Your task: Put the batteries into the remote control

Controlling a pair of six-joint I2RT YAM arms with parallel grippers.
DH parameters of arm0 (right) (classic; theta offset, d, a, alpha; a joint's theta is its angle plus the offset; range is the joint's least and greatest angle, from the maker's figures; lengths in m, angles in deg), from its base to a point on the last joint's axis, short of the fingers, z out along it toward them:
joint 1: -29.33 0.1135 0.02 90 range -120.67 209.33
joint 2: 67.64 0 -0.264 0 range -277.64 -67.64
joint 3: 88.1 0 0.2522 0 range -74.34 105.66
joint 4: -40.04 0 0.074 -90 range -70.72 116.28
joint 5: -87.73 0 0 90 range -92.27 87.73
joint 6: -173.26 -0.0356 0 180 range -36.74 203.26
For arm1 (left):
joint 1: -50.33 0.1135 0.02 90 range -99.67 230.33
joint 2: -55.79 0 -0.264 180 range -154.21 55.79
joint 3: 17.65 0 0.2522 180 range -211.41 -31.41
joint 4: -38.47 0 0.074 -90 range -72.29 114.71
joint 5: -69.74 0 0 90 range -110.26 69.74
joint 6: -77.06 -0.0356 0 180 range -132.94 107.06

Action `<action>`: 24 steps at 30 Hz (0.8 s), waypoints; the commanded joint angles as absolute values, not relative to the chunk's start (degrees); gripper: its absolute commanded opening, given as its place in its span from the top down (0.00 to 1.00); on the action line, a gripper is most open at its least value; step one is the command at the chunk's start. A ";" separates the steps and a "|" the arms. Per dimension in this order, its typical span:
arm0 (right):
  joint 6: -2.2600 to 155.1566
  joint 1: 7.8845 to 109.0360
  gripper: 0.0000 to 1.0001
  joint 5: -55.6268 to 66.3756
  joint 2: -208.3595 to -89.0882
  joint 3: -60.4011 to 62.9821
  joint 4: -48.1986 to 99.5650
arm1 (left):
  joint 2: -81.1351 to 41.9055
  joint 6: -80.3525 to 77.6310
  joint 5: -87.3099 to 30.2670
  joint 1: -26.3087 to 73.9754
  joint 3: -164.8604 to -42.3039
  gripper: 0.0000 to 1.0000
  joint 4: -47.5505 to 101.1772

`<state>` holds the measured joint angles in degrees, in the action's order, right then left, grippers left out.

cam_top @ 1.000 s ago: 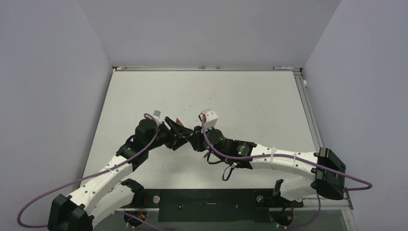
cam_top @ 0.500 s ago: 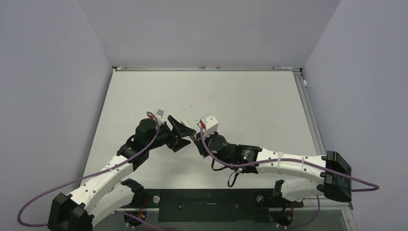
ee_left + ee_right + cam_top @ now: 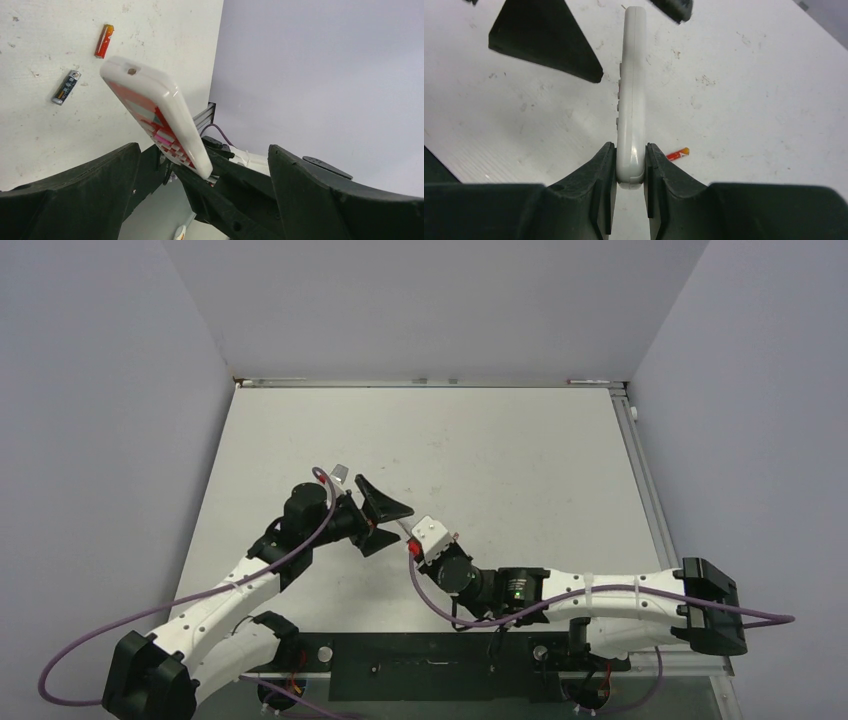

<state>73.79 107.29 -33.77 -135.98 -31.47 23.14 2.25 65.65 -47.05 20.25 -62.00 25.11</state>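
Observation:
My right gripper (image 3: 630, 147) is shut on the near end of the remote control (image 3: 631, 100) and holds it edge-on above the table. In the left wrist view the remote (image 3: 155, 115) is tilted, its red front and white buttons showing. My left gripper (image 3: 202, 149) is open wide around the remote's free end and does not touch it. The reddish battery (image 3: 104, 41) and the dark battery with a pale end (image 3: 66, 87) lie apart on the table beyond the remote. The reddish one also shows in the right wrist view (image 3: 678, 153). In the top view both grippers, left (image 3: 383, 522) and right (image 3: 405, 538), meet mid-table.
The white table (image 3: 500, 460) is walled by grey panels on three sides, with a metal rail along its right edge (image 3: 640, 470). A black base plate (image 3: 430, 665) lies at the near edge between the arm bases.
My right arm has drawn back toward the near edge, its wrist dropping lower over the table. My left gripper has swung slightly toward the back and stands wider open.

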 commanded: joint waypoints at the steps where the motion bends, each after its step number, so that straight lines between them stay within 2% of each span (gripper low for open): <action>1: 84.94 111.21 0.92 -43.39 -134.01 -33.58 29.47 | 1.81 65.02 -49.36 20.84 -64.11 0.03 29.60; 12: 100.79 119.07 0.92 -53.71 -137.33 -38.50 38.78 | -0.02 64.78 -52.11 21.62 -63.25 0.12 30.26; 20: 109.15 122.34 0.92 -55.55 -137.90 -42.60 45.34 | -0.30 65.11 -54.13 22.81 -62.01 0.30 31.76; 24: 113.34 123.88 0.92 -56.05 -137.29 -44.26 49.39 | -0.75 65.02 -54.60 23.00 -61.29 0.34 32.14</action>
<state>107.08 122.11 -54.08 -137.95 -42.97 41.98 -0.37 65.69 -52.86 22.43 -61.61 28.04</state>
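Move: The remote is already in the right gripper, its middle about 3 cm ahead, 3 cm left and 2 cm below that hand; the left gripper's open gap is some 6 cm ahead and 6 cm left. From the left hand, the remote's middle lies about 3 cm back, 3 cm right and 3 cm down. On the table, some 15 cm below, the red battery lies about 11 cm right of the left hand and level with it, the black battery 6 cm right and 4 cm back. Keep the right fingers shut on the remote and roll it some 35 degrees, counter-clockwise looking out along those fingers, tipping its far end up slightly while easing the hand back and right about 3 cm. Hold the left gripper in place around that far end and close its fingers from wide open to about two thirds, without shutting them on it. ##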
